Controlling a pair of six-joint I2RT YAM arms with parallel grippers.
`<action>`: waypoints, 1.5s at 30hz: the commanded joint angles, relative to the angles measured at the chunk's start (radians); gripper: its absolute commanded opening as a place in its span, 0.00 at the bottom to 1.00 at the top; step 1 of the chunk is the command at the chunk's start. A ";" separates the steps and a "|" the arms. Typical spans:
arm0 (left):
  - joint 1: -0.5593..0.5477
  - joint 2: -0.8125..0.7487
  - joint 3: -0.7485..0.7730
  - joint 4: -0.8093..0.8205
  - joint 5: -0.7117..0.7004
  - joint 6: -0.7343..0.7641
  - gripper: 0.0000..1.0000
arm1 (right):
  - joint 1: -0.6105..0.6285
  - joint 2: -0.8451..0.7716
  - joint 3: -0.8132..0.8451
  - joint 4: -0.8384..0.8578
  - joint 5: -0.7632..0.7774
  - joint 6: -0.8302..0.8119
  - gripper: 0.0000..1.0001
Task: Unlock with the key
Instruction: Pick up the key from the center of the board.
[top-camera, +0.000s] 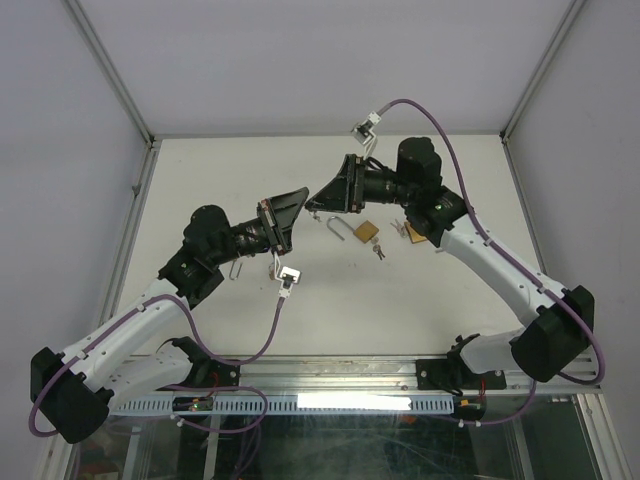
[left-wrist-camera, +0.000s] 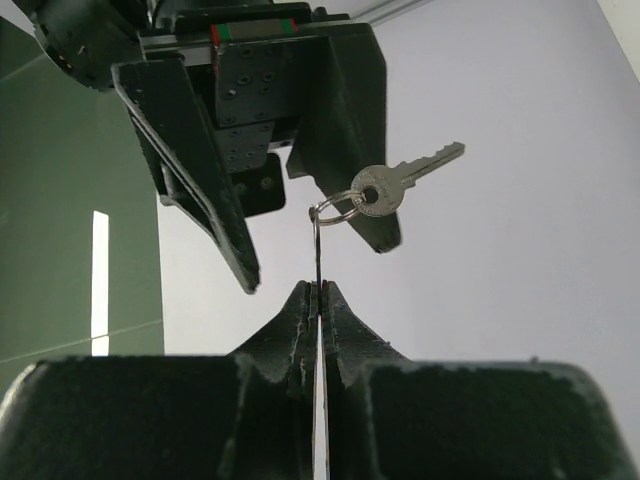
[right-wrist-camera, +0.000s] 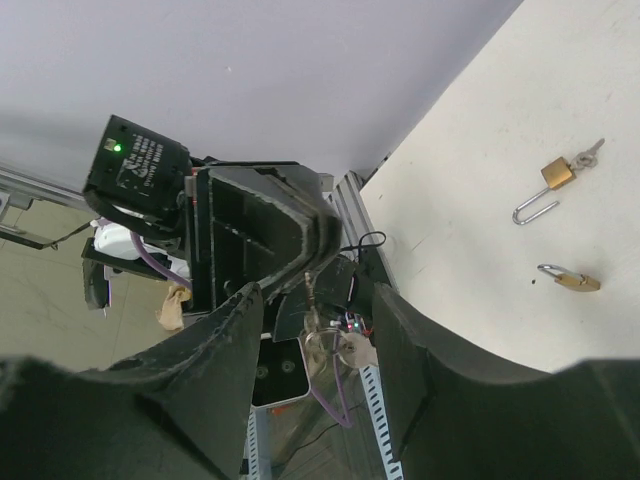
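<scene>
My left gripper (left-wrist-camera: 318, 286) is shut on a silver key held edge-on, so only its thin blade (left-wrist-camera: 318, 250) shows above the fingertips. A ring (left-wrist-camera: 335, 207) on it carries a second silver key (left-wrist-camera: 405, 180) that sticks out to the right. My right gripper (right-wrist-camera: 318, 296) stands open, its fingers (right-wrist-camera: 225, 340) on either side of that ring and hanging key (right-wrist-camera: 342, 345) without touching them. In the top view the two grippers (top-camera: 298, 200) (top-camera: 318, 200) meet tip to tip above the table's middle. A brass padlock (top-camera: 366, 232) with a long shackle lies just below them.
A small key (right-wrist-camera: 590, 150) sits in the long-shackle padlock (right-wrist-camera: 555, 175). A second brass padlock (right-wrist-camera: 578, 282) lies near it, partly under my right arm (top-camera: 412, 232) in the top view. The white table (top-camera: 400, 310) ends at a metal rail (top-camera: 330, 372) in front.
</scene>
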 joint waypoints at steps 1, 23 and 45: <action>-0.005 -0.019 0.028 0.012 0.020 0.007 0.00 | 0.017 0.018 0.034 0.060 -0.030 0.017 0.50; -0.005 -0.002 0.039 0.012 -0.011 -0.007 0.00 | 0.026 0.018 0.009 0.065 -0.114 0.029 0.17; -0.006 -0.063 0.000 -0.078 -0.096 -0.380 0.88 | -0.005 0.001 0.195 -0.430 -0.078 -0.359 0.00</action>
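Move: The keys hang from the left gripper's shut tips, their ring about 2 cm to its right and 2 cm below the hand point. For the right gripper, half open around them, that ring lies about 1 cm back, 1 cm left and 1 cm lower. On the table some 35 cm below the right hand, the open padlock lies about 17 cm ahead and 8 cm right, the loose keys 13 cm ahead and 15 cm right. Hand the keys over in the air: keep the left pinch still while you ease the right gripper about 1 cm left and down, then 1.5 cm back, and shut its fingers on the key by the ring. Only then open the left fingers wide, tipping that hand down some 10 degrees, and start drawing the right one away to its right, slightly down. ##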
